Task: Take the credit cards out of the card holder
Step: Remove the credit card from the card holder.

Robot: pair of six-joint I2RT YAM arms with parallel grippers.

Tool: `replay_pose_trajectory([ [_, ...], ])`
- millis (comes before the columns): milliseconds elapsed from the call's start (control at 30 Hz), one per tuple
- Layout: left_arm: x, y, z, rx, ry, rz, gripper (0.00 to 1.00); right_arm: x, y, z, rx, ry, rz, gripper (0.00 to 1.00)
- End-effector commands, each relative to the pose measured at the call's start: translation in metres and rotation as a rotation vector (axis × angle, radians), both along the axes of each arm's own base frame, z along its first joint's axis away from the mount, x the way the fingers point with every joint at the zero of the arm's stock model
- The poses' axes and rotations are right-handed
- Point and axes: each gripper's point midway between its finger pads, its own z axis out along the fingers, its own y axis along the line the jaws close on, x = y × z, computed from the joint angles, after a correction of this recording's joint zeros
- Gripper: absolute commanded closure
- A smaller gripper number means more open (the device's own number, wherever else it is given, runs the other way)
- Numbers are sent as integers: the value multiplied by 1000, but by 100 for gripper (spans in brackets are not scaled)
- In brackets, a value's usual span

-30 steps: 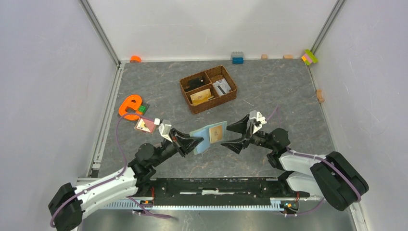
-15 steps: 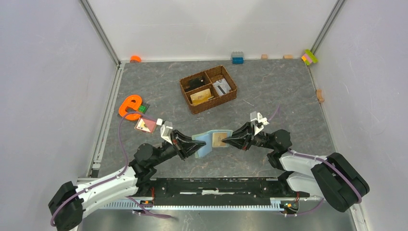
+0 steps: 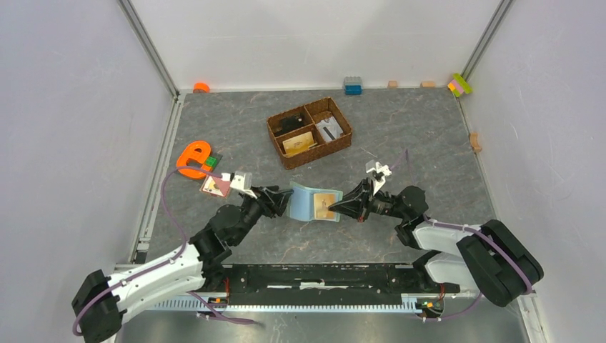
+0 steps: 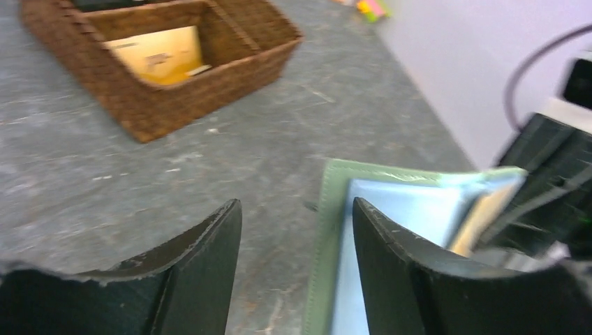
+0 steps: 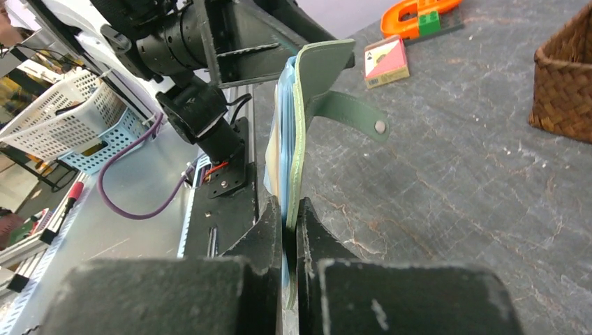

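The card holder (image 3: pixel 307 204) is held open above the table, sage green outside and pale blue inside. A tan credit card (image 3: pixel 326 206) sits in its right half, and its edge shows in the left wrist view (image 4: pixel 482 216). My right gripper (image 3: pixel 337 208) is shut on the holder's right edge (image 5: pixel 292 209), pinching the green cover and blue layers. The snap strap (image 5: pixel 349 115) hangs off the back. My left gripper (image 4: pixel 297 204) is open, with the holder's green left edge (image 4: pixel 324 237) loose between its fingers.
A small pink and tan card (image 3: pixel 216 184) lies on the table by the orange letter e (image 3: pixel 191 158). The brown wicker basket (image 3: pixel 341 137) stands farther back with a tan card (image 3: pixel 299 143) in one compartment. Small blocks line the back wall (image 3: pixel 352 86).
My right gripper has closed on the holder's right edge. My left gripper has opened and let go of the left edge. The holder has dropped lower and swung flatter.
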Motion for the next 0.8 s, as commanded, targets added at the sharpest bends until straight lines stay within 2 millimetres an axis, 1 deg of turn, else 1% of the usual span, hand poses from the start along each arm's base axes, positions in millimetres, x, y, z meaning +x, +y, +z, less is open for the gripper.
replay_pose_trajectory([
  [0,31,27,-14,210,50,220,33,16,6,5,-15,22,-30,100],
  [67,32,17,-20,246,76,185,33,29,6,-4,-53,40,-91,100],
  [167,28,4,-22,251,83,130,33,38,4,-11,-86,41,-138,100],
  [233,25,2,-21,235,71,113,33,44,2,-14,-109,33,-166,99],
  [333,20,8,-17,191,41,111,33,48,0,-17,-133,12,-189,98],
  [433,9,10,-4,108,-12,71,33,49,-2,-20,-156,-13,-196,95],
  [500,-3,6,5,48,-65,4,33,50,-3,-20,-165,-28,-205,99],
  [633,-33,-9,32,-66,-185,-176,34,48,-4,-18,-155,-51,-204,100],
  [700,-46,-16,39,-104,-229,-257,35,46,-4,-16,-148,-58,-199,100],
  [767,-55,-23,43,-122,-257,-318,36,44,-3,-15,-143,-61,-184,100],
])
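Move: The open card holder, its right edge already pinched by the right hand, has its middle about 9 cm right and 2 cm back of the left hand, slightly below it. From the right hand, that middle is 6 cm left and 1 cm forward, about level. The wicker basket stands some 19 cm ahead and 7 cm left of the right hand, about 15 cm lower; from the left hand it is roughly 18 cm ahead, 8 cm right and 15 cm lower. Right carries the pinched holder about 4 cm down and forward; open left dips forward, then draws back, rising. ##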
